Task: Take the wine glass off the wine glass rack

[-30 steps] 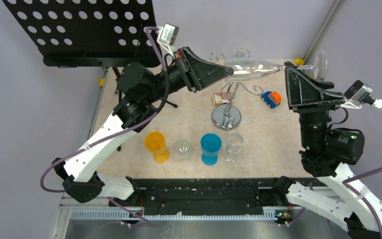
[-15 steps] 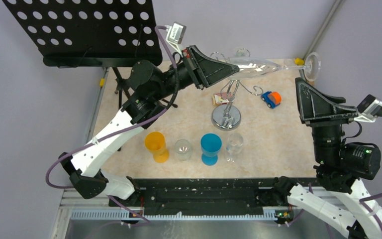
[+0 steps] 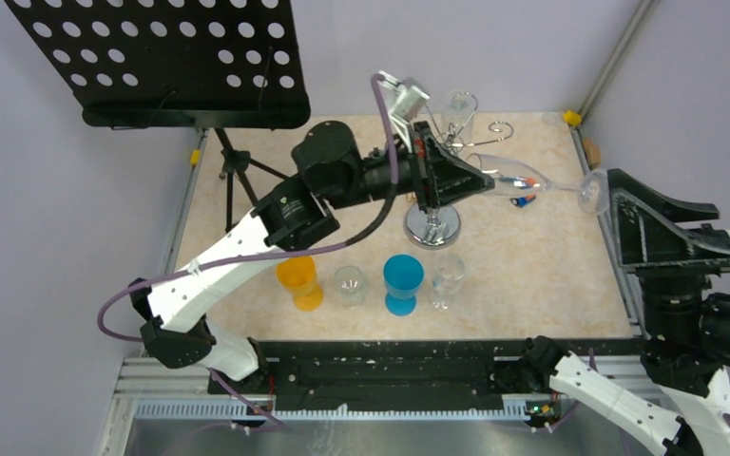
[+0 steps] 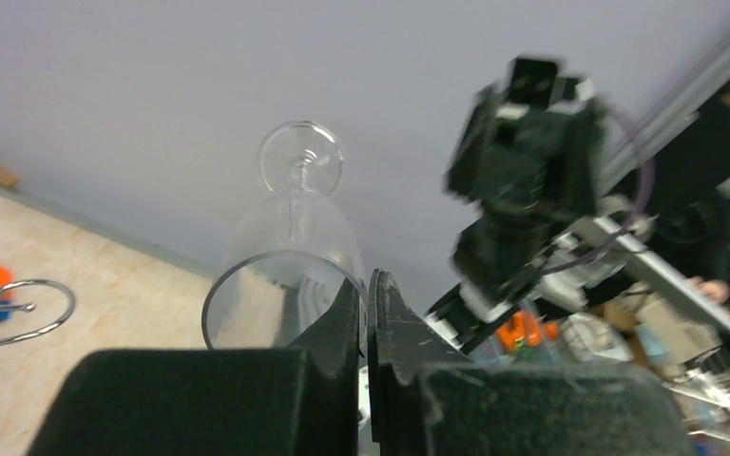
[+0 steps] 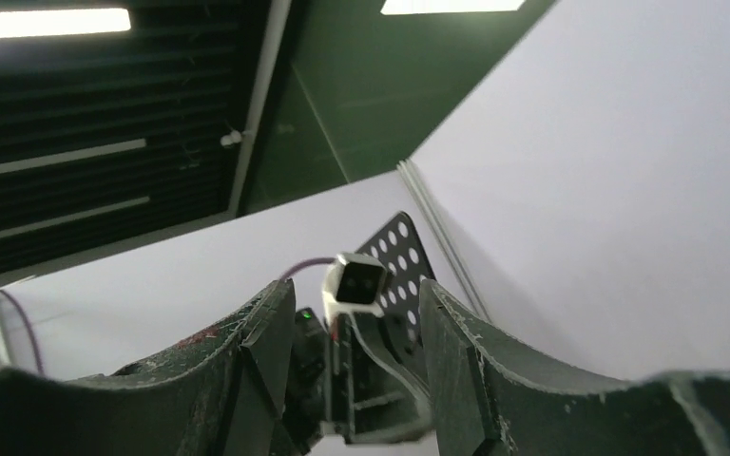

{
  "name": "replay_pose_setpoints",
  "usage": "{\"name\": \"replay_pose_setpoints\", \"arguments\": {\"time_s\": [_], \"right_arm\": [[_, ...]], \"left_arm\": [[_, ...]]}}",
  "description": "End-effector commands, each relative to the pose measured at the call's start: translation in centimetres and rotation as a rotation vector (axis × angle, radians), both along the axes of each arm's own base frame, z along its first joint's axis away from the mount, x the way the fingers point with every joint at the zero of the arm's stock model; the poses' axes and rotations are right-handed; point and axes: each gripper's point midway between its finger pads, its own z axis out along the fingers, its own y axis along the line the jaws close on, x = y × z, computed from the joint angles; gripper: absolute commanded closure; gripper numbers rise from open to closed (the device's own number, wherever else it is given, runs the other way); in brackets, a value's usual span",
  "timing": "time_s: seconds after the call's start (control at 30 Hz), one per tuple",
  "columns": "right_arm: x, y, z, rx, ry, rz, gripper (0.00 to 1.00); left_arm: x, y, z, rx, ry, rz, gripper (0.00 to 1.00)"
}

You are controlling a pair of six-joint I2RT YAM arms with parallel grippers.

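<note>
The wine glass (image 3: 515, 179) lies sideways in the air, clear of the rack, its foot (image 3: 591, 191) pointing right. My left gripper (image 3: 480, 179) is shut on the glass's rim, one finger inside the bowl; in the left wrist view (image 4: 369, 296) the rim (image 4: 247, 271) sits just left of the closed fingers. The wine glass rack (image 3: 432, 226) stands below on its shiny disc base, and one spiral arm shows in the left wrist view (image 4: 21, 309). Another glass (image 3: 458, 106) hangs on the rack's far side. My right gripper (image 3: 616, 182) is open and empty, just right of the glass's foot (image 5: 356, 306).
An orange cup (image 3: 300, 279), a small clear glass (image 3: 350, 283), a blue cup (image 3: 403, 282) and a clear tumbler (image 3: 448, 275) stand in a row near the front. A toy car (image 3: 525, 199) lies behind the held glass. A black music stand (image 3: 162, 57) fills the back left.
My left arm has swung right and lower, carrying the glass by its rim. My right arm has drawn back from the stem toward the near right.
</note>
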Motion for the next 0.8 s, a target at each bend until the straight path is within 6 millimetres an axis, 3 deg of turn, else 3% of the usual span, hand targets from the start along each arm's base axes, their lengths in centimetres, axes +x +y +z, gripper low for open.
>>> {"name": "replay_pose_setpoints", "arguments": {"time_s": [0.0,0.13,0.4,0.77], "right_arm": [[-4.4,-1.8,3.7,-0.014,-0.216,-0.011,0.48],[-5.0,-2.8,4.3,-0.009,-0.241,-0.049,0.48],[-5.1,-4.5,3.9,0.012,-0.218,-0.108,0.49],[-4.5,-6.1,2.6,0.027,-0.149,-0.163,0.49]], "left_arm": [[0.5,-1.7,-4.0,0.216,-0.149,0.084,1.00],[-0.2,-4.0,-9.0,0.427,-0.210,0.080,1.00],[-0.2,-6.7,-17.3,0.741,-0.278,0.063,1.00],[-1.4,-8.8,-25.4,0.958,-0.317,-0.046,1.00]]}}
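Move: The left hand already pinches a clear wine glass by its rim, high above the table. The free table spot right of the row of standing glasses lies about 14 cm to its right, 2 cm back and 52 cm below. The standing clear glass is some 4 cm right of the hand, the blue cup 5 cm left, both about 2 cm back; the rack is roughly 16 cm ahead and 3 cm right. From the right hand that spot is about 3 cm ahead, 2 cm left, far below. Keeping its pinch on the wine glass's rim, the left hand sinks some 26 cm towards the free table spot, shifting about 8 cm to the right mostly early on, while its wrist tips the right-pointing fingers downward by around 55 degrees. The open, empty right hand backs off and up at first, then slides on to the right, clearing the glass. ##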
